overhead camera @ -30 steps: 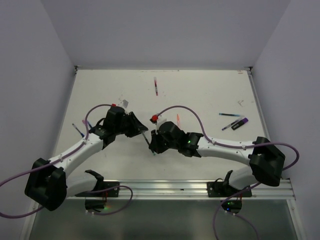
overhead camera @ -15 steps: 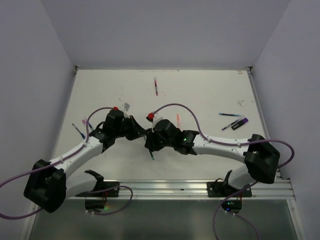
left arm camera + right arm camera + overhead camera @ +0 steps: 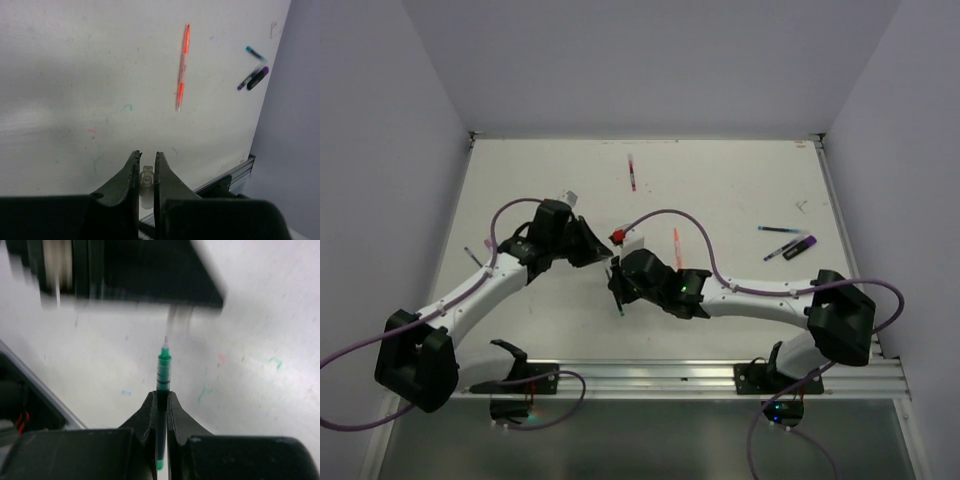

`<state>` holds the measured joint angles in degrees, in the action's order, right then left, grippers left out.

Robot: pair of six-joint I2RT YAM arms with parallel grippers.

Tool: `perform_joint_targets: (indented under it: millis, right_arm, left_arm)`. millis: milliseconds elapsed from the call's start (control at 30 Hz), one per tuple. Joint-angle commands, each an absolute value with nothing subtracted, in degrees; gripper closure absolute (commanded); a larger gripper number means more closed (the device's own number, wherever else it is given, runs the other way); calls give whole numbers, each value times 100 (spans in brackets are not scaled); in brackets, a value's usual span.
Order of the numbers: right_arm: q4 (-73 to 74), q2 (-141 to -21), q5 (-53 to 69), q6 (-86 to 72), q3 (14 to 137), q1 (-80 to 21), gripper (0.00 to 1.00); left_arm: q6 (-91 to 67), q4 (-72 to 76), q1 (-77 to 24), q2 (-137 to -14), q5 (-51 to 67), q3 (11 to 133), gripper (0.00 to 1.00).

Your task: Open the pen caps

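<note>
My left gripper [image 3: 146, 155] is shut on a whitish, see-through pen cap [image 3: 146, 176] that stands between its fingers. My right gripper [image 3: 160, 394] is shut on a green pen [image 3: 164, 372], whose bare fine tip points away from the jaws at the blurred left gripper [image 3: 125, 275] just beyond it. From above, the left gripper [image 3: 606, 258] and right gripper [image 3: 618, 288] sit close together mid-table, a small gap between them. The pen's green end [image 3: 621, 312] sticks out behind the right jaws.
An orange pen [image 3: 675, 240] [image 3: 183, 67] lies just behind the right wrist. A red pen [image 3: 632, 172] lies at the back. A purple marker [image 3: 802, 247] and thin pens [image 3: 782, 231] lie at right, a blue pen [image 3: 475, 258] at left. The metal rail [image 3: 700, 375] bounds the near edge.
Half a second ago the two grippers met at the pen's tip. The left gripper has since drawn back and left with the cap in it, leaving the green pen's tip bare.
</note>
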<state>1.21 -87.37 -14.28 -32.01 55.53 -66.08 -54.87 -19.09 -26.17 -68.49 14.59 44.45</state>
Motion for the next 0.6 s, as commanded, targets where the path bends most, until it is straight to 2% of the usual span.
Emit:
perform_joint_targets:
  millis: [0,267,367,567]
  right_arm:
    - [896,-8736,-1678,-3410,5204,-7233,100]
    - [1160,-8281,-1986,-3542,4966,-7260,100]
    - [1388,-7964,-1890,-3402,5001,-6813,100]
    - [1950,-7506,-1468,-2945,5159,-5275,100]
  left_arm:
    - [-5739,-1196,-2172,-7231,1405,5334,100]
    - [-5064,-1423,-2030,-7374,1398,5774,100]
    - [-4449,-2074,-2039,-7436,1029,5775,100]
    - [-3534,-2653,-2118,-7813,721,5432,100]
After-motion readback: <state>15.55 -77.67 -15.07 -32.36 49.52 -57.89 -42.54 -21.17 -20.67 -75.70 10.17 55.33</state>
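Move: Just clear of the green pen's bare tip, the left hand holds its cap. The loose clear cap lies about 6 cm ahead of this hand, 9 cm to its left and 13 cm below. From the right hand, which grips the green pen's body, the orange pen lies some 14 cm ahead, 17 cm to the right and 13 cm lower; the cap in the left fingers is roughly 6 cm ahead, level with it. Springing apart with the cap already off, the left hand darts some 7 cm forward and 6 cm up, then sinks about 4 cm while drifting left; the right recoils 6 cm back and down, then swings forward and about 8 cm right, rising again, towards the orange pen. Both keep their grip, on cap and green pen. ##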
